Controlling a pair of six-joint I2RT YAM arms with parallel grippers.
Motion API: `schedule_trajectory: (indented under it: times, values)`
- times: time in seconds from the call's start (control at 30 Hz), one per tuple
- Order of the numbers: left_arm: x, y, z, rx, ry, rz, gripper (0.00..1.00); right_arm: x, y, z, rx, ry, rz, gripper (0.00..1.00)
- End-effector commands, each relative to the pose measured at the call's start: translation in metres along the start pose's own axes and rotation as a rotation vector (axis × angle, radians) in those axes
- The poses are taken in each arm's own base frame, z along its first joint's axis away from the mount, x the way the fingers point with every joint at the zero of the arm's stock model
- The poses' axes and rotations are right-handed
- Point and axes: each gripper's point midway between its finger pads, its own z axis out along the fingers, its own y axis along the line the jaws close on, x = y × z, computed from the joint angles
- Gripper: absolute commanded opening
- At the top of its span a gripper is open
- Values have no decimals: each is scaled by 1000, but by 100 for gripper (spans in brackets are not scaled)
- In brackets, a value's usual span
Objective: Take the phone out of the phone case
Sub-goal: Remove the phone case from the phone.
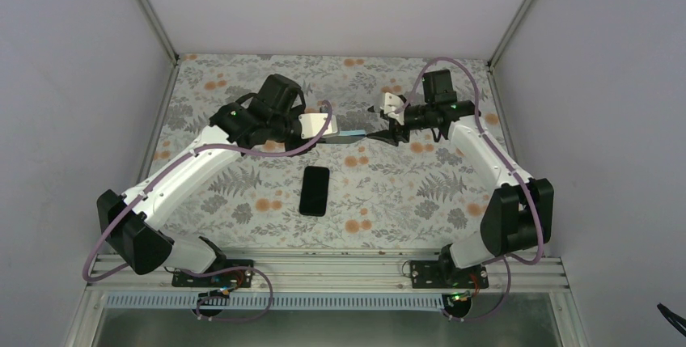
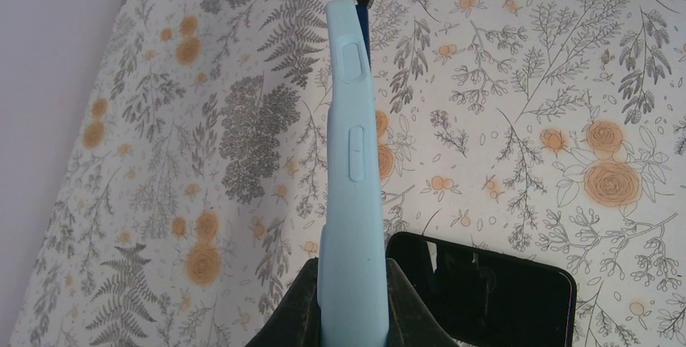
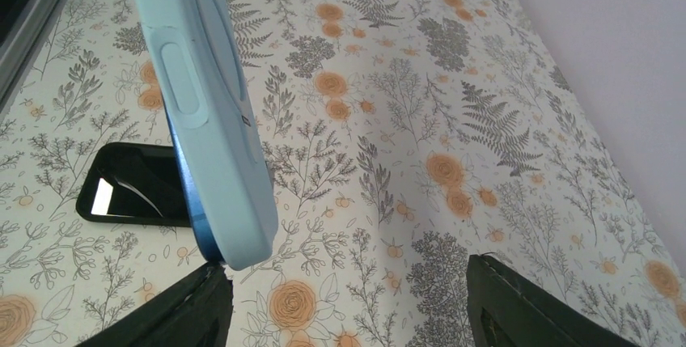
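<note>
My left gripper (image 1: pixel 332 130) is shut on one end of a light-blue phone case (image 1: pixel 353 133) and holds it edge-up above the table. In the left wrist view the case (image 2: pixel 353 161) rises from between the pads, side buttons facing the camera. A dark-blue phone edge (image 3: pixel 194 209) shows along the case's (image 3: pixel 206 96) open front side. My right gripper (image 1: pixel 387 133) is open at the case's free end. In the right wrist view its left finger (image 3: pixel 194 315) sits just under the case's corner, and the right finger (image 3: pixel 518 306) is far off.
A black phone (image 1: pixel 315 190) lies flat on the floral table cover, nearer me than the held case. It shows in the left wrist view (image 2: pixel 485 290) and the right wrist view (image 3: pixel 133 185). Grey walls close in the left, right and back.
</note>
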Motion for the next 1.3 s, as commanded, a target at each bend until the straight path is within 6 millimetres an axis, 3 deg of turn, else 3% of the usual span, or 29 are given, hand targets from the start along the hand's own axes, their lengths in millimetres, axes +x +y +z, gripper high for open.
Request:
schedule_trajectory:
  times: [0.0,0.33,0.63,0.87,1.03,1.2,1.27]
  values:
    - [-27,13,-9,-45,-98,25,2,-15,3,-1,-28,-48,-20,73]
    - [-26,6,-8,-5,-100,21,2,-13,-5,5,-6,-36,-21,72]
    - [-37,-26,-6,130,-113,33,2,-17,-31,18,24,-24,-36,72]
    - [-44,-37,-12,174,-146,42,2,-27,-41,27,38,-36,-57,72]
    - [-54,-33,-16,161,-175,48,2,-37,-30,41,-6,-55,-65,72]
    - [-53,2,-13,-22,-148,76,2,-62,7,62,-138,-104,-89,72]
    - [-64,13,-22,-65,-172,83,2,-70,20,69,-174,-107,-104,71]
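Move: The phone case's free end, with the held phone still in it, sits about 1 cm to the right gripper's left, 3 cm back and roughly level, right by the tip of its base-side finger. From the left gripper, which already pinches the other end, this free end is some 13 cm to the right, 2 cm ahead and about 3 cm below. The spare phone lies on the table about 12 cm back from the right gripper, 15 cm to its left and 21 cm below. Keep the right gripper open and work its base-side finger into the seam at the free end: ease it about 2 cm forward, then push left between the case and the held phone, faster at the last and drifting back a little, some 5 cm to the left in all. Keep the left gripper pinched on its end; it shifts only about 1 cm left and tilts a few degrees. ##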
